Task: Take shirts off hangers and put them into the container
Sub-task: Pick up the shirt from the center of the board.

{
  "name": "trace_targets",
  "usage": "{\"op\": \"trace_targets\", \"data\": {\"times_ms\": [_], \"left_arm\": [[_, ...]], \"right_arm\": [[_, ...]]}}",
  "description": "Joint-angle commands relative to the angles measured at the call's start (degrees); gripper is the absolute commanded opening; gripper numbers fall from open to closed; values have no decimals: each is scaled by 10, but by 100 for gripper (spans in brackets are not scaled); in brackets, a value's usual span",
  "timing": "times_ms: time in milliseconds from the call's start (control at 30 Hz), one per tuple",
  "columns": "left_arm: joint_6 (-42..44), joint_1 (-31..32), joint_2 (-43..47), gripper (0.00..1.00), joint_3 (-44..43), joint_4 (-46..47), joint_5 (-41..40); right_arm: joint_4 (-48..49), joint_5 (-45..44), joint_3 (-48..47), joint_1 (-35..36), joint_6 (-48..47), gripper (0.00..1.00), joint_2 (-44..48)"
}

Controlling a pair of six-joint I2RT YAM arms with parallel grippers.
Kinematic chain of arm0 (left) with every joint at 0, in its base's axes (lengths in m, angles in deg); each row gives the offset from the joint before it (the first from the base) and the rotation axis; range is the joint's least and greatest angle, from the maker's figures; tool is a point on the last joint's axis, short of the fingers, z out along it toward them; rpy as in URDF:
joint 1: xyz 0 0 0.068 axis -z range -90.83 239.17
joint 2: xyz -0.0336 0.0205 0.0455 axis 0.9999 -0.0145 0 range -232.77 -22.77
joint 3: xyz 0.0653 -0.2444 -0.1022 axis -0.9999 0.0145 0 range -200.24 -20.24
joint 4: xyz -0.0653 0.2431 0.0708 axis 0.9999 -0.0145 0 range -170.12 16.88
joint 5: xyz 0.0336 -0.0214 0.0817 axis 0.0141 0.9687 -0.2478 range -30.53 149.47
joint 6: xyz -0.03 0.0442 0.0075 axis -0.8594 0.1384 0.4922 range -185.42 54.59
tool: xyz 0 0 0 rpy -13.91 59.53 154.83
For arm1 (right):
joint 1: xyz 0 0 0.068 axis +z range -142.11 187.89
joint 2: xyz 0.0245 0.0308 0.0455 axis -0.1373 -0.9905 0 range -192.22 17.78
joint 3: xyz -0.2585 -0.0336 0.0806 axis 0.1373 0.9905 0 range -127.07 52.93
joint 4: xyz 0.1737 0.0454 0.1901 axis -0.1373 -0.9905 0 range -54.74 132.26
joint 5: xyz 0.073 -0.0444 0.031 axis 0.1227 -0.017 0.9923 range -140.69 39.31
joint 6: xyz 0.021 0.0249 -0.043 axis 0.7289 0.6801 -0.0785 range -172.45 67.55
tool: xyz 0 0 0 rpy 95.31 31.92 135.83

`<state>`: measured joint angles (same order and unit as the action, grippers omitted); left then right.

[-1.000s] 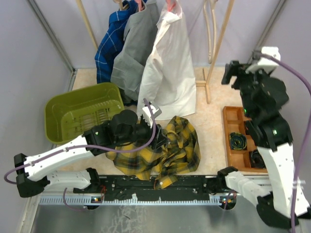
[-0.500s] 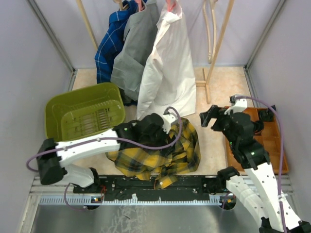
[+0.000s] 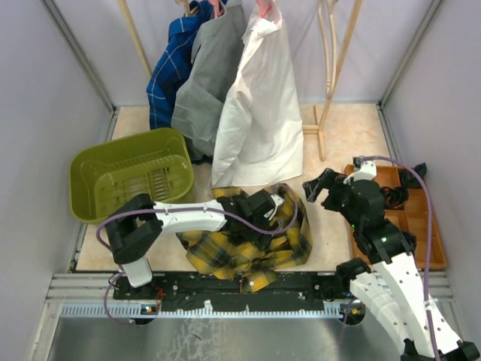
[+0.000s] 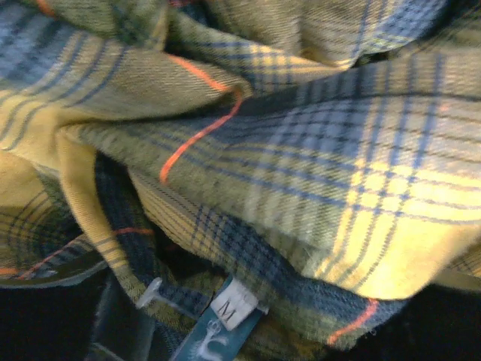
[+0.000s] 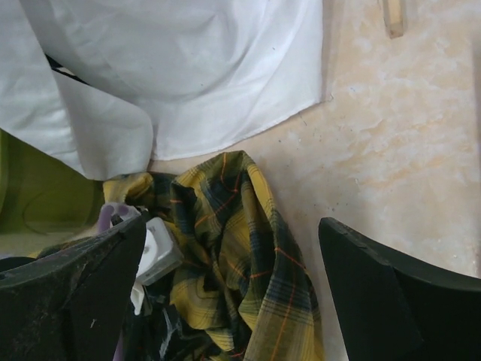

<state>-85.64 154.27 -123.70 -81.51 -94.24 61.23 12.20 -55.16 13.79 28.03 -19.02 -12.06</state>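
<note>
The yellow-and-black plaid shirt (image 3: 289,237) lies crumpled on the table in front of the arms. My left gripper (image 3: 263,213) is pushed down into its middle. The left wrist view is filled with plaid cloth (image 4: 316,188) and a size label (image 4: 234,302); only dark finger shapes show at the bottom corners, far apart. My right gripper (image 3: 319,188) hovers open above the shirt's right edge (image 5: 248,248), holding nothing. The white shirt (image 3: 259,113), grey shirt (image 3: 207,90) and blue shirt (image 3: 169,71) hang at the back on hangers (image 3: 263,7). The olive-green container (image 3: 113,169) stands at the left.
An orange tray (image 3: 425,226) of black parts sits at the right, partly under my right arm. Wooden rack poles (image 3: 342,68) rise at the back, with a bare pale hanger (image 3: 327,45) on them. The white shirt's hem (image 5: 225,90) hangs just beyond the plaid one.
My right arm came down from high on the right to just over the shirt's right edge. My left gripper came down and sank into the plaid cloth. Both sets of jaws widened.
</note>
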Motion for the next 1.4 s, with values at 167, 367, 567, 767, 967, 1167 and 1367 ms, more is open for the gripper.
{"op": "trace_targets", "data": {"times_ms": [167, 367, 567, 767, 967, 1167, 1367], "left_arm": [[-22, 10, -51, 5, 68, 19, 40], [-6, 29, 163, 0, 98, 38, -147], [77, 29, 353, 0, 93, 70, -285], [93, 28, 444, 0, 28, -15, -358], [75, 29, 515, 0, -29, -94, -437], [13, 29, 498, 0, -99, -216, -531], [38, 27, 469, 0, -175, -288, -648]], "right_arm": [[17, -15, -19, 2, 0, 98, -18], [27, -37, -9, 2, -1, 98, -1], [32, -39, -6, 2, 5, 98, -3], [36, -34, -4, 2, 12, 98, -6], [44, -30, 0, 2, 21, 98, -7], [53, -25, 6, 1, 27, 98, -14], [65, -22, 6, 2, 28, 98, -26]]}}
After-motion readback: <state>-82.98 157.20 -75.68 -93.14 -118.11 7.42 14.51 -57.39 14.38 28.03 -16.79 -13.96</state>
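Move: Down in the folds of the crumpled checked shirt, the left hand has the shirt's middle only some 4 cm to its left, straight abreast and at its own height. The container stands about 36 cm to the left and 15 cm ahead, its middle a little higher; the white shirt's hem is roughly 14 cm ahead and 2 cm left. From the right hand, the checked shirt is about 16 cm left, 8 cm back and 20 cm below. Closing its wide-open fingers on the cloth by the collar, the left hand pinches a fold, then lifts it some 32 cm. It swings about 20 cm left and slightly forward towards the container on the way, while the wrist tips the downward fingers up and outward and turns counter-clockwise. ##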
